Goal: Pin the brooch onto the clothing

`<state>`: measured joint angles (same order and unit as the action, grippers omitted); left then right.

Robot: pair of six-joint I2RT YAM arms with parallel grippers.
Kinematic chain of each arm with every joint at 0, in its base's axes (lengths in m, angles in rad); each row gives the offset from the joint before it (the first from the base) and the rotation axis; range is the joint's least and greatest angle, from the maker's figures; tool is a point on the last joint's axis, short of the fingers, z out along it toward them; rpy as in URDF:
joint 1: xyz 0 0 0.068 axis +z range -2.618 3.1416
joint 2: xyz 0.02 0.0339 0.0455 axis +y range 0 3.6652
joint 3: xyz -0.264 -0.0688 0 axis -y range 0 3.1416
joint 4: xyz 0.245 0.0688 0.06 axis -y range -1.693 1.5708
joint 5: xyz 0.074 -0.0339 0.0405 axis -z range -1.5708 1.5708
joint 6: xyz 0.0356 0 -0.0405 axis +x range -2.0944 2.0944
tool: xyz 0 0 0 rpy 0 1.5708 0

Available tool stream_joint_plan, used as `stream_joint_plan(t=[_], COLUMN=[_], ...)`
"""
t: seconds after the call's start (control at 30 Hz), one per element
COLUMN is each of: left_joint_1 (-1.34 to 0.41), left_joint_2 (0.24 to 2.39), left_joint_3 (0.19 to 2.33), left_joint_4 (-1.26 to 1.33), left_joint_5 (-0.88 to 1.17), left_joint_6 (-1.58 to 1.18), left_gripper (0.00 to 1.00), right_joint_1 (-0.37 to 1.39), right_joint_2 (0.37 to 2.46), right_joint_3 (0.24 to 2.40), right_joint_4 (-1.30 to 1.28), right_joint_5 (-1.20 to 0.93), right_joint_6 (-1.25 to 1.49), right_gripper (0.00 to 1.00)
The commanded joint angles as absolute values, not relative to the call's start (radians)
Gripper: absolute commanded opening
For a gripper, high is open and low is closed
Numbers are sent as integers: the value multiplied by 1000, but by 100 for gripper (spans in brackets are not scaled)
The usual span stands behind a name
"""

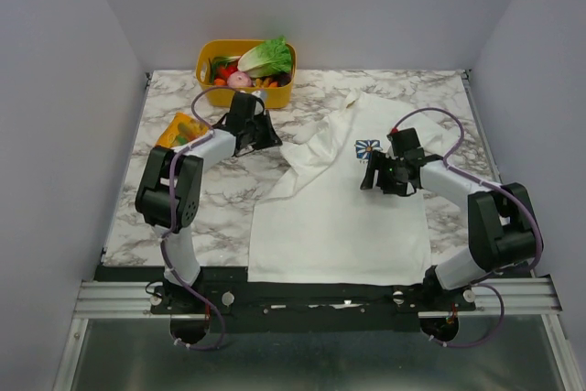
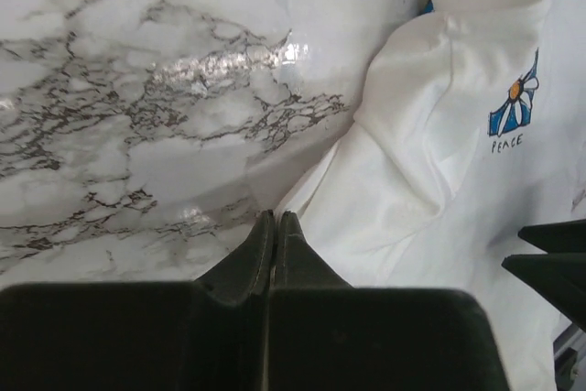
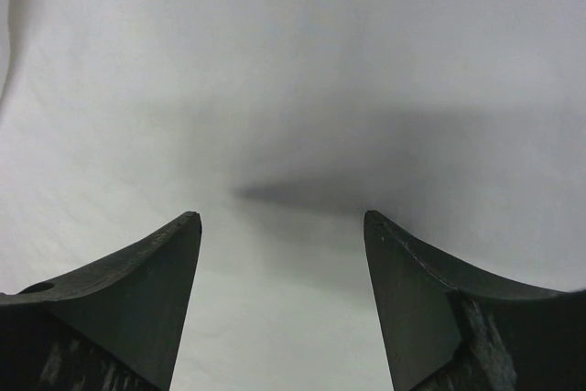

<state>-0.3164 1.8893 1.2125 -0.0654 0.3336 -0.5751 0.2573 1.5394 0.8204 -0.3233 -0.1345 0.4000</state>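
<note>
The clothing (image 1: 339, 217) is a white T-shirt spread over the marble table, with a blue flower print (image 1: 368, 148) on its chest. My left gripper (image 1: 265, 139) is shut, its tips (image 2: 276, 215) pressed together right at the edge of the shirt's left sleeve (image 2: 394, 190). The sleeve's edge is pinched between them. My right gripper (image 1: 374, 176) hovers open over the shirt's chest, just below the print; only white fabric (image 3: 293, 89) shows between its fingers (image 3: 282, 217). The brooch is out of view in every frame.
A yellow basket (image 1: 245, 75) of toy vegetables stands at the back, just behind my left gripper. An orange snack packet (image 1: 180, 128) lies at the left beside my left arm. Bare marble (image 2: 137, 116) stretches left of the sleeve.
</note>
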Motion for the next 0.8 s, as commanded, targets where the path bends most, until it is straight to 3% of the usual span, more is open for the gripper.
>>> stream_joint_plan(t=[0.0, 0.73, 0.77], left_joint_1=[-292, -164, -161], left_joint_2=[1799, 1560, 1577], left_joint_3=[1276, 1186, 1184], left_joint_4=[-83, -141, -149], left_joint_5=[210, -232, -232], left_joint_6=[-522, -446, -449], left_gripper=[0, 0, 13], right_joint_1=[261, 261, 261], right_joint_2=[1520, 1557, 1557], right_joint_3=[801, 805, 807], right_joint_4=[-341, -348, -348], right_joint_5=[-150, -156, -158], right_joint_6=[411, 434, 434], right_gripper=[80, 81, 81])
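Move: Some 14 cm to the left of the left hand, about 4 cm farther out and 7 cm lower, lies the bare marble where the held shirt sleeve is being taken. The orange bag is about 27 cm left and 3 cm ahead of this hand, the yellow tub roughly 22 cm ahead and 11 cm left, and the daisy print about 26 cm right and 1 cm ahead. From the right hand, that bare marble is about 44 cm left and 16 cm ahead. Lifting the pinched sleeve of the shirt, the left hand first rises with a little forward reach, then swings left past the front of the yellow tub towards the orange bag, ending about 14 cm left and 13 cm higher as the climb levels off. Its wrist tips the fingers up and turns counter-clockwise, some 30 degrees in all; the fingers stay shut on the cloth. ##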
